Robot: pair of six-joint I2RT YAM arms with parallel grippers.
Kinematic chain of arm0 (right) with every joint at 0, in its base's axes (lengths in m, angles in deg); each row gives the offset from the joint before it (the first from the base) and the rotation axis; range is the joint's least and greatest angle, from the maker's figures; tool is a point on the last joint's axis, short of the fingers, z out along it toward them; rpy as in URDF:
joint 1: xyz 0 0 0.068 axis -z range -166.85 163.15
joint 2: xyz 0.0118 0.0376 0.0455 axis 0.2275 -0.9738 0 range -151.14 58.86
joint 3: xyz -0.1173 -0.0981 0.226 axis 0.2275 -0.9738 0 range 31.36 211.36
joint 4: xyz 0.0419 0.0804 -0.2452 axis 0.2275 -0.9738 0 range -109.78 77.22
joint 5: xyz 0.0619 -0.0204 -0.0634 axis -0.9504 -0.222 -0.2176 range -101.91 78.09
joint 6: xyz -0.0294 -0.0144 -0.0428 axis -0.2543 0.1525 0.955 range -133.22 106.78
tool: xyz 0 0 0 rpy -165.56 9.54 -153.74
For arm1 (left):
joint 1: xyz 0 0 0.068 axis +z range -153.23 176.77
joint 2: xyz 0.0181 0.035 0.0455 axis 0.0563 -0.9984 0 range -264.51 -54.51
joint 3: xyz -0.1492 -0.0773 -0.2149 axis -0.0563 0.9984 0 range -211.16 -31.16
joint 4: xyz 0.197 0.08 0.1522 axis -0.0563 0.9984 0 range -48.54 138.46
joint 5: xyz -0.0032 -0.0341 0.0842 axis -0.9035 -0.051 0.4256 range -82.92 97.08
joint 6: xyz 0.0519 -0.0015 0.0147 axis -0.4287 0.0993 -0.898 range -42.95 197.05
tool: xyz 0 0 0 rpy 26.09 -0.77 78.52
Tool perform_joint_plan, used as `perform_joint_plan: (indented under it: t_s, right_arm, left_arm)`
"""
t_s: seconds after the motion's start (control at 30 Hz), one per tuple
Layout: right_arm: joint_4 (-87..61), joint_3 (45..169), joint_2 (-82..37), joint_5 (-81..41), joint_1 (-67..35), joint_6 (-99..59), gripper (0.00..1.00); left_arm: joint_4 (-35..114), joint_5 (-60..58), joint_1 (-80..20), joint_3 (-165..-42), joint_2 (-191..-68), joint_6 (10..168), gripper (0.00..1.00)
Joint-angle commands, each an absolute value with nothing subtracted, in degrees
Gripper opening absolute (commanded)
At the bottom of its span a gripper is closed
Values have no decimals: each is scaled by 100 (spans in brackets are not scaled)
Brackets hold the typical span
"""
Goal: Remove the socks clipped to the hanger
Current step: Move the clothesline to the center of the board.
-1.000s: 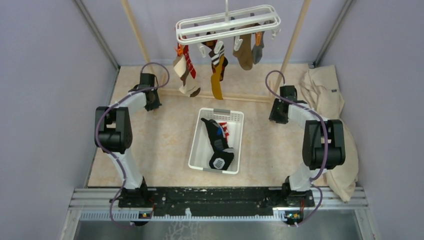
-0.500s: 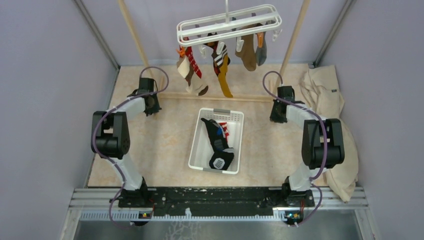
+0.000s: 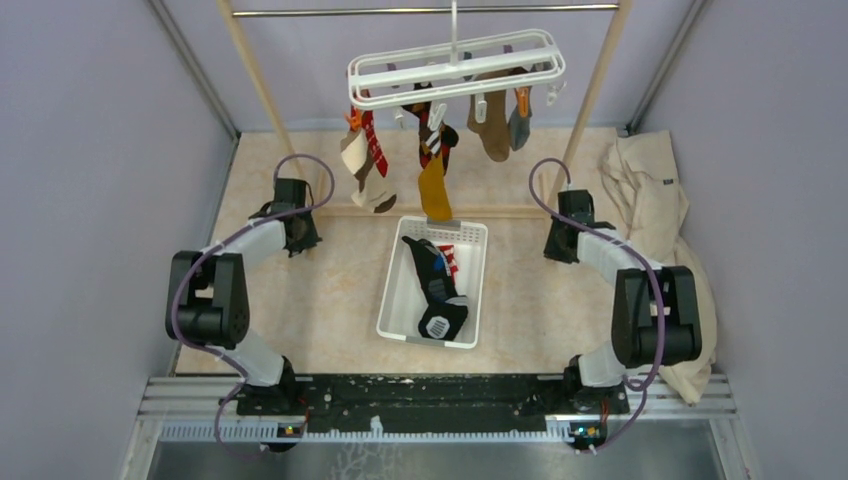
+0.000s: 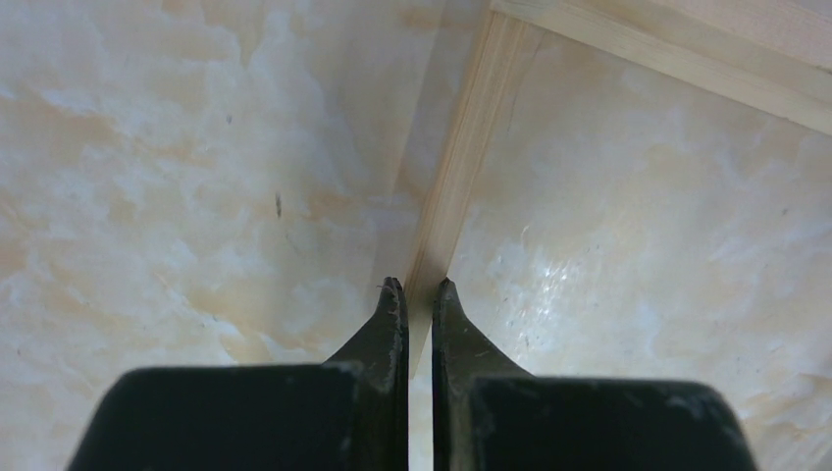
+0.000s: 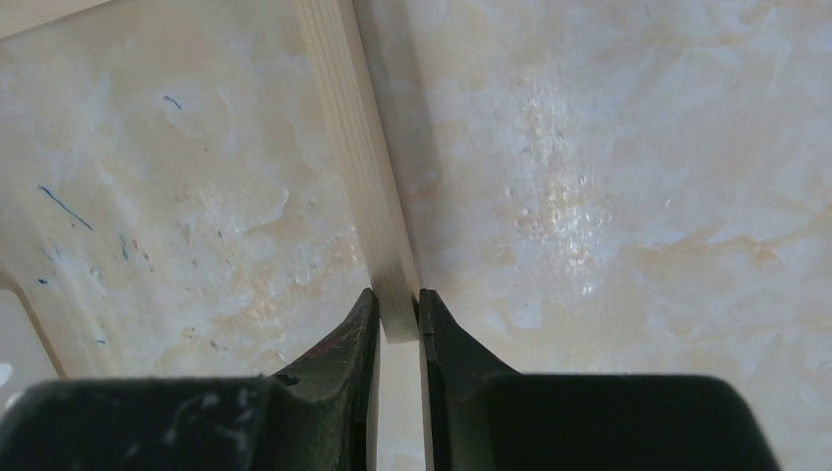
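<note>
The white hanger (image 3: pixel 455 62) hangs by its hook from the rack's top rail (image 3: pixel 350 12). Several socks stay clipped under it: a red patterned one (image 3: pixel 374 142), a mustard one (image 3: pixel 434 190), a brown one (image 3: pixel 492 130) and a grey one (image 3: pixel 518 122). My left gripper (image 3: pixel 300 228) (image 4: pixel 420 287) is shut low at the rack's left foot, a thin wooden slat (image 4: pixel 471 128) running into its tips. My right gripper (image 3: pixel 562 238) (image 5: pixel 397 294) is shut on the end of the right foot slat (image 5: pixel 353 128).
The wooden rack (image 3: pixel 430 211) spans the back of the marbled floor. A white basket (image 3: pixel 470 290) in the middle holds a dark sock (image 3: pixel 435 285) and a bit of red cloth. A large beige cloth (image 3: pixel 655 200) lies along the right wall.
Both arms have drawn back toward the near edge. The rack and hanger have come with them, its top rail now in view. The socks have swung. The right jaws closed on the slat.
</note>
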State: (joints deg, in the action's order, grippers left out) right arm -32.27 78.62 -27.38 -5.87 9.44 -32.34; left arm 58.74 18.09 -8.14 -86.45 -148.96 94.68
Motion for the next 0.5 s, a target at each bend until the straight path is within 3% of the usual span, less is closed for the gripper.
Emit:
perform_joint_plan:
  t_s: [0.0, 0.17, 0.23, 0.3, 0.37, 0.47]
  right_arm:
    - [-3270, 7671, -2192, -437, 809, -3543, 4]
    - [-3318, 7507, -1952, -411, 779, -3573, 4]
    - [-3368, 7506, -1862, -407, 779, -3572, 6]
    - [-3453, 7559, -1760, -399, 779, -3580, 15]
    - [-3578, 7683, -1630, -533, 772, -3581, 33]
    - [-3780, 7758, -1262, -596, 742, -3595, 40]
  left_arm:
    - [6002, 1924, -822, -8228, -14451, 10069, 0]
    - [6042, 1972, -833, -7997, -14081, 10143, 1]
    - [6090, 1933, -833, -7990, -13897, 10164, 6]
    - [6137, 1897, -841, -7994, -13710, 10195, 18]
    - [6177, 1846, -841, -8045, -13562, 10184, 22]
    - [6307, 1810, -849, -8161, -13392, 10196, 42]
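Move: Between the two hands, the white basket has its middle some 32 cm to the right of the left hand and about 8 cm nearer the base; from the right hand it is roughly 31 cm left and 6 cm back. Each hand already pinches the near end of a stand foot. The crossbar's middle lies level with the basket sideways, about 10 cm ahead of the left hand and 11 cm ahead of the right. Dragging the stand back towards the base by its two feet, both hands slide level along the table, the left about 3–4 cm and the right nearly 3, drawing the crossbar towards the basket's far end. Then both open part-way, let go of the feet and lift about 1.5 cm, wrists almost unturned. ##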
